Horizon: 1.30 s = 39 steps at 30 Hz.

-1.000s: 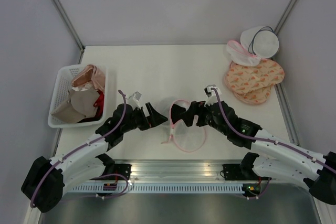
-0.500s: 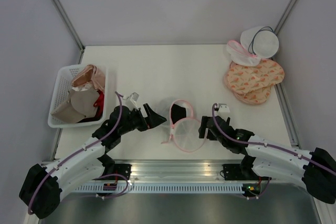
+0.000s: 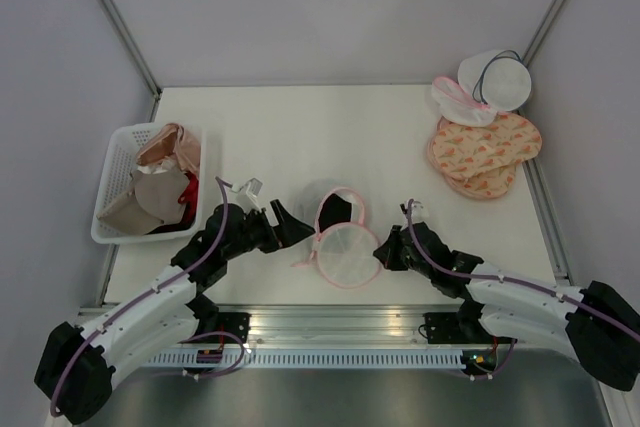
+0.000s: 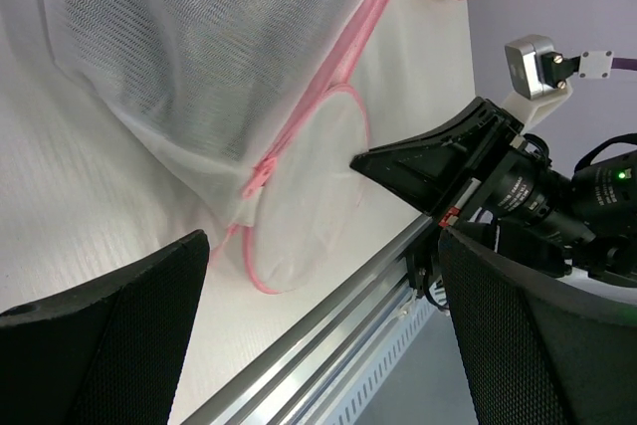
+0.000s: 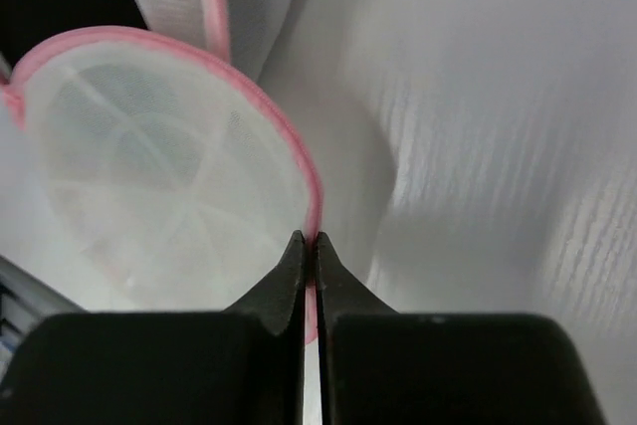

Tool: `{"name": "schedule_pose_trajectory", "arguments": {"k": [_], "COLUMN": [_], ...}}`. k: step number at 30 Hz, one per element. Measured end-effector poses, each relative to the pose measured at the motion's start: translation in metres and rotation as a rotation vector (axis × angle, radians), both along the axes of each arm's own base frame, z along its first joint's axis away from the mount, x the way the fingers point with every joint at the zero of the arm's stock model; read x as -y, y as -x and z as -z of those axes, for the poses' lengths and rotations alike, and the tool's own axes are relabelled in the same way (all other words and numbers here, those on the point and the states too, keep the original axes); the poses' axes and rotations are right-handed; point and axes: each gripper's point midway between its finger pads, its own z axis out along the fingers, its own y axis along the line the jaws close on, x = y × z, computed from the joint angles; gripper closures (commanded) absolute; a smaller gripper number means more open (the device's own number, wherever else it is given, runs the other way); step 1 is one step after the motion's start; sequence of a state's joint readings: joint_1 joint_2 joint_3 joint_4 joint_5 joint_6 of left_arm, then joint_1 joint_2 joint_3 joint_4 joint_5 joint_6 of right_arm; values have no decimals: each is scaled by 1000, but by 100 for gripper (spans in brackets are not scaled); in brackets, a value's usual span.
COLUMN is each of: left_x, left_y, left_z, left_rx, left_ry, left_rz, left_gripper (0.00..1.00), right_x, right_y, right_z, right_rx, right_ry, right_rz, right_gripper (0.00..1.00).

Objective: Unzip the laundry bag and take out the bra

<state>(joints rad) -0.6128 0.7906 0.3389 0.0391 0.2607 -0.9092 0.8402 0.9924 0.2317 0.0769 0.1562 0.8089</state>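
The laundry bag [image 3: 345, 252] lies unzipped near the table's front edge, its two pink-trimmed white mesh halves folded apart. The black bra [image 3: 340, 214] shows inside the far half. My right gripper [image 3: 381, 250] is at the right side of the near half, shut on its pink rim [image 5: 311, 208], which runs in between the jaw tips of the right gripper [image 5: 309, 242]. My left gripper [image 3: 298, 230] stands open just left of the bag, nothing between its fingers. In the left wrist view the mesh bag [image 4: 199, 77] and its pink zipper [image 4: 261, 171] lie ahead of the left gripper [image 4: 323, 246].
A white basket [image 3: 118, 152] of beige, pink and red garments stands at the left. Peach patterned bags [image 3: 485, 152] and a white round bag with dark trim [image 3: 497, 79] lie at the back right. A metal rail [image 3: 330, 322] runs along the near edge.
My right gripper dropped to the right rim of the near half and shut on it. The bag slid slightly left. The left gripper stayed open.
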Motion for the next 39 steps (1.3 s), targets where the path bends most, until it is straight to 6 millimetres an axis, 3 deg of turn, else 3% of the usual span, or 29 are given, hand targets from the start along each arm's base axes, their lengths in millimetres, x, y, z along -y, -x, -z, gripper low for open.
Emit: {"name": "schedule_pose_trajectory", "arguments": {"k": [3,9,12,17,21,24,25,29,39], "left_x": [-2,-12,-19,-26,-30,-33,-34,-36,-42], "left_y": [2,7,6,6,5,6,6,5,5], "left_z": [-6,-17,-30,-48,-47,-45,-44,-44,-45], "left_rx": [14,33,65,106,102,98,97,100,106], "left_ry": [10,4,11,27,14,4,1,-1,-8], "left_rz": [0,-36,-67,-101,-120,-133,-138,-147,-173], "left_gripper": [1,0,0,0,0,0,0,0,0], "right_x": [-8,-43,-56,-79,-99,-119,-126,-146,-163], "right_y": [4,11,18,28,42,56,63,86,128], "right_z": [-21,-104,-126,-118,-101,-105,-108,-117,-108], "right_rx": [24,139,171,127,77,97,113,140,45], "right_ry": [-37,-192,-237,-258,-252,-259,-269,-316,-438], "right_rz": [-56,-259,-355,-495,-618,-733,-780,-942,-1176], "right_gripper": [100,100,100,99,100,94,91,64,30]}}
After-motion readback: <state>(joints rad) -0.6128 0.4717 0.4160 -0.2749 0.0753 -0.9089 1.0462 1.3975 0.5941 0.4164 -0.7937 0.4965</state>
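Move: The laundry bag's round mesh flap is already pinched at its right rim by the right hand. Its middle lies about 8 cm to that hand's left and 1 cm back, and the front table edge it is carried towards is some 12 cm back and 16 cm left. The black bra in the bag's mouth sits about 10 cm ahead and 11 cm left, roughly level. From the left hand the bra is about 4 cm ahead, 9 cm right and 11 cm below. The mesh flap's rim, still pinched in the right fingers, is lifted some 12 cm and carried left. The right hand then swings on left and back towards the front table edge, turning about 65 degrees counter-clockwise and opening wide near the end to let go of the rim. The left hand, open and empty, rises about 5 cm and draws left, away from the bag's mouth. ##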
